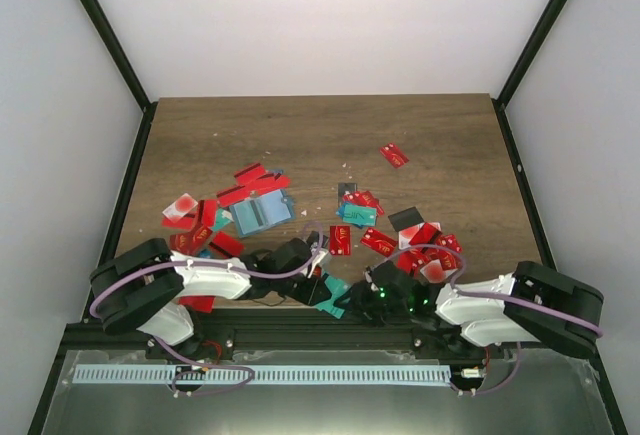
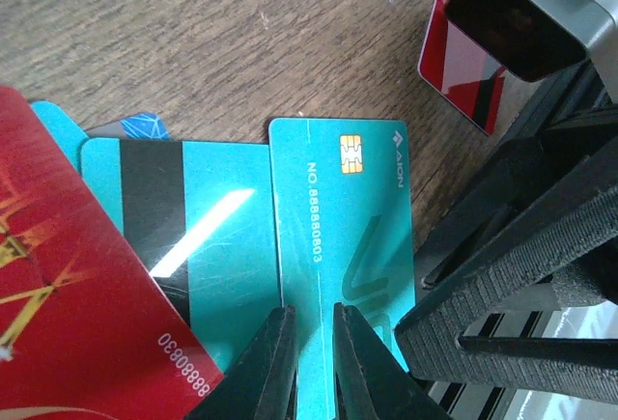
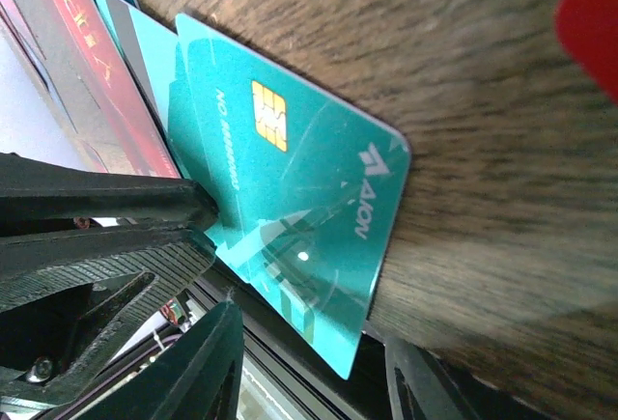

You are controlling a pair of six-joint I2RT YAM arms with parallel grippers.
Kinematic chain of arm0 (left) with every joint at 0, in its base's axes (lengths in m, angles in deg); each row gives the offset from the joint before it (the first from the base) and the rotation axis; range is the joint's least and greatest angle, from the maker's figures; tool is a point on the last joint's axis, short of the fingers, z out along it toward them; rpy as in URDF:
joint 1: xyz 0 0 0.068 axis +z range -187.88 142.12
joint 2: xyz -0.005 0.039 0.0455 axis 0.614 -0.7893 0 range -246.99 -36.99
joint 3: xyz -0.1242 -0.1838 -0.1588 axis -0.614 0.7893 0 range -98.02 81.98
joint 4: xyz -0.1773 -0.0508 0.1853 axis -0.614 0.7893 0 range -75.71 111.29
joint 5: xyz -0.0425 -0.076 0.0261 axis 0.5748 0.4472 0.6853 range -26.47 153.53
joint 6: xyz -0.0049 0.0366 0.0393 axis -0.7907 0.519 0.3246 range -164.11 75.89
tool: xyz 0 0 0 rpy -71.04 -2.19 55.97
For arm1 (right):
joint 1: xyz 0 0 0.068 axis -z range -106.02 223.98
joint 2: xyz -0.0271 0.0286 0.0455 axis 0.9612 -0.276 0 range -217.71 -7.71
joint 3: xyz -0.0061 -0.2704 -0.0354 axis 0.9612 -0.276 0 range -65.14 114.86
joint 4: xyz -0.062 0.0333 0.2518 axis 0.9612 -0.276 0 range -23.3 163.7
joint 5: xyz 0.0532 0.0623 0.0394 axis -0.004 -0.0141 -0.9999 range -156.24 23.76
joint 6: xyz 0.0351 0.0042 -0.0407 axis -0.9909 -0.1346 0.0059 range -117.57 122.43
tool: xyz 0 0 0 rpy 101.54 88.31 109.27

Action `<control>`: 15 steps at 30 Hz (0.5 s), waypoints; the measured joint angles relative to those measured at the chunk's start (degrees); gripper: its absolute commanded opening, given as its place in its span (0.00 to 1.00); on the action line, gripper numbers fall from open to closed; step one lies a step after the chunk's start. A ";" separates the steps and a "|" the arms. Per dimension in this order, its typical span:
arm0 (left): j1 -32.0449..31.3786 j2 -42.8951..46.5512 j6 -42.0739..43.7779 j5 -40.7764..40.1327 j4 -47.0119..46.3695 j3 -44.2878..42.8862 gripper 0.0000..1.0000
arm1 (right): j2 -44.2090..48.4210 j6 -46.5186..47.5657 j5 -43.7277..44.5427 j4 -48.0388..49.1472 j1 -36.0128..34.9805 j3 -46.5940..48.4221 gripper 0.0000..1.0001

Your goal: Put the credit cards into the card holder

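A teal chip card (image 2: 338,227) lies flat at the table's near edge, its end hanging over the edge (image 3: 319,275). My left gripper (image 2: 314,319) is shut, its narrow tips resting on top of this card. My right gripper (image 3: 309,343) is open, one finger on each side of the card's overhanging corner, not touching it. In the top view both grippers (image 1: 318,283) (image 1: 352,300) meet over the same teal card (image 1: 334,295). The teal-blue card holder (image 1: 262,213) lies further out on the left, among many red credit cards (image 1: 340,240).
Beside the held-down card lie a teal card with a black stripe (image 2: 183,237) and a red card (image 2: 68,294). The right arm's ribbed finger (image 2: 512,275) crowds the left wrist view. More cards (image 1: 425,245) lie right of centre, one red card (image 1: 394,155) farther back.
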 measured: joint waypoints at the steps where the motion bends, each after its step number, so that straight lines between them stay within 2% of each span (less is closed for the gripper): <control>1: 0.00 0.00 -0.22 0.24 -0.70 0.33 0.14 | -0.02 -0.11 0.17 0.52 -0.04 -0.22 0.40; 7: 0.00 0.00 -1.33 1.49 -2.91 1.49 0.14 | -0.90 -0.85 0.68 3.48 -0.28 -0.94 0.28; 15: 0.00 -0.59 -1.79 2.67 -4.55 1.90 0.14 | -1.60 -0.98 0.76 6.19 -0.37 -1.66 0.01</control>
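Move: The teal card lies beside the red cards close to the table's near edge, its middle about 3 cm to the right hand's left, 1 cm ahead and 1 cm lower, with a corner already between those open fingers. From the left hand it lies some 3 cm right, level front to back, 1 cm down; a near red card lies about 4 cm ahead and 3 cm left of that hand. Counted from the right hand, an upright red card lies roughly 17 cm ahead, 2 cm left. The right hand stays almost in place, low at the teal card's near right corner, and closes its fingers from not quite half open to nearly shut, pinching the card by that end while the hand shifts by barely half a centimetre. The left hand, fingers still shut and pointing down to the right, keeps its tips low on the teal cards from the other side and eases back by about half a centimetre. ##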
